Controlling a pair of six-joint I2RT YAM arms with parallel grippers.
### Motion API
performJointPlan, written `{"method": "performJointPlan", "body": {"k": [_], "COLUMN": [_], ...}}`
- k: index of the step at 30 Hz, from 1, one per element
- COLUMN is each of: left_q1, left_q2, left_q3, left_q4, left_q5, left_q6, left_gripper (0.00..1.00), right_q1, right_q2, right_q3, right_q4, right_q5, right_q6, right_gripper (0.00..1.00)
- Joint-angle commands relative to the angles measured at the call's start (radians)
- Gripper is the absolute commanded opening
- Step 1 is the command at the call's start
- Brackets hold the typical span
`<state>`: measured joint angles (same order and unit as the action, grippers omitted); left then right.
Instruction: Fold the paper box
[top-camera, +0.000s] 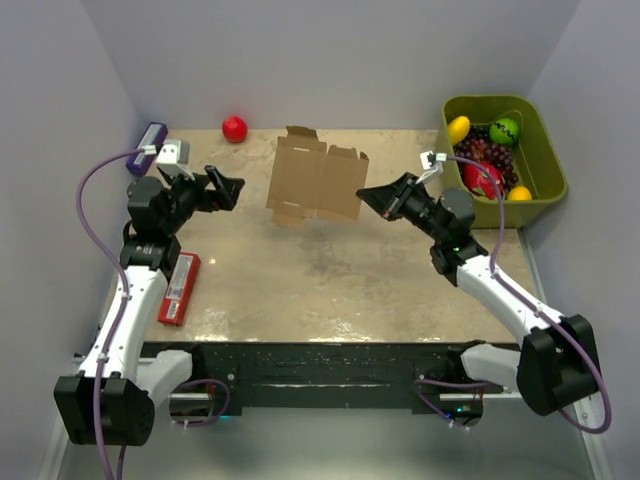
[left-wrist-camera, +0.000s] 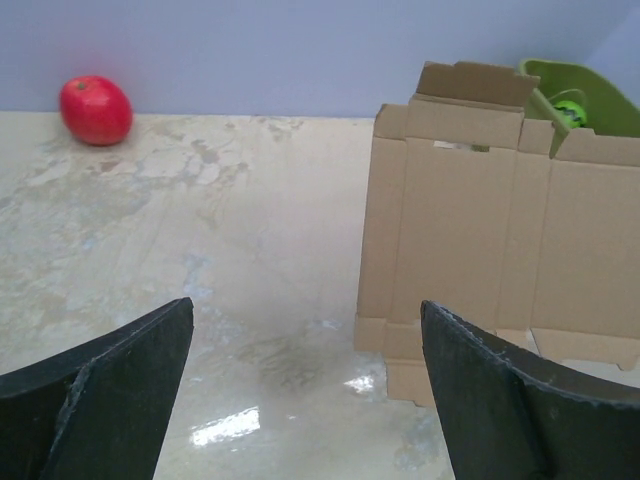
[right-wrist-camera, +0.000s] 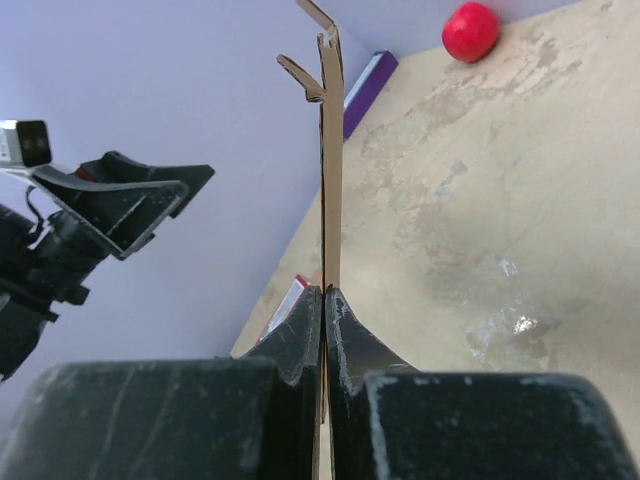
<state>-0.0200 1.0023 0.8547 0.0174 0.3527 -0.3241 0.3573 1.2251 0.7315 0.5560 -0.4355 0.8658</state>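
Observation:
The paper box is a flat brown cardboard blank with creased panels and tabbed flaps, held upright above the table's far middle. My right gripper is shut on its right edge. In the right wrist view the paper box shows edge-on, rising straight out of the right gripper, whose jaws are pressed together on it. My left gripper hangs open to the left of the blank, apart from it. In the left wrist view the paper box stands ahead and to the right of the left gripper, with nothing between the fingers.
A red ball-like fruit lies by the back wall. A purple box sits in the back left corner. A flat red packet lies beside the left arm. A green bin of toy fruit stands at the back right.

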Motion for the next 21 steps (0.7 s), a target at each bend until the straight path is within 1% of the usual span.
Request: {"method": "performJointPlan", "body": {"k": [1,4,6,11,17,18,21], "left_q1": [0.012,0.018,0.018,0.018,0.018,0.018,0.017], "left_q2": [0.013,0.022,0.033,0.053,0.073,0.081,0.091], "left_q3": [-0.017,-0.043,-0.054,-0.055,-0.075,-0.077,-0.079], "left_q4": [0.133,0.225,0.265,0.248,0.308,0.32,0.326], "left_q5": [0.205,0.31,0.348,0.335,0.388,0.417,0.433], "left_q6": [-0.084,-0.145,-0.164,-0.153,-0.182,-0.193,-0.199], "left_gripper": [1.0,0.99,1.0,1.0,0.99,0.99,0.98], "right_q1": [-0.008,-0.011,-0.011,-0.009,-0.009,-0.009,-0.009], "right_q2": [-0.082,-0.11,-0.118,-0.131,-0.145,-0.148,-0.165], "right_q3": [0.054,0.066,0.072,0.069,0.075,0.075,0.082], "right_q4": [-0.122,-0.133,-0.131,-0.073,-0.039,-0.031,-0.025], "right_q5": [-0.063,-0.081,-0.101,-0.144,-0.184,-0.192,-0.193], "right_q6": [-0.037,-0.028,-0.014,0.036,0.062,0.071,0.073], "right_gripper": [0.0,0.0,0.0,0.0,0.0,0.0,0.0]}}
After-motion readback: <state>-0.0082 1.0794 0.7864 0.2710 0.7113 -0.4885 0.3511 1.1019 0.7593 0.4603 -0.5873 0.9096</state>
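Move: To the left hand's right, about 22 cm off, 5 cm ahead and a little lower, is the middle of the unfolded paper box, held up by its right edge. From the right hand, already shut on that edge, the box's middle is roughly 10 cm left, 7 cm ahead and slightly below. On the table, some 23 cm below the left hand, the red fruit is about 38 cm ahead and 5 cm left; the red packet is 14 cm back and 13 cm left. Swinging in from the box's free side, the open left hand goes right about 5 cm and turns clockwise some 20 degrees, its left side dipping a little, to bring the left edge between its fingers. The right hand keeps its pinch on the right edge, drawing the box back about 4.5 cm and raising it nearly as much while turning slightly counter-clockwise. ##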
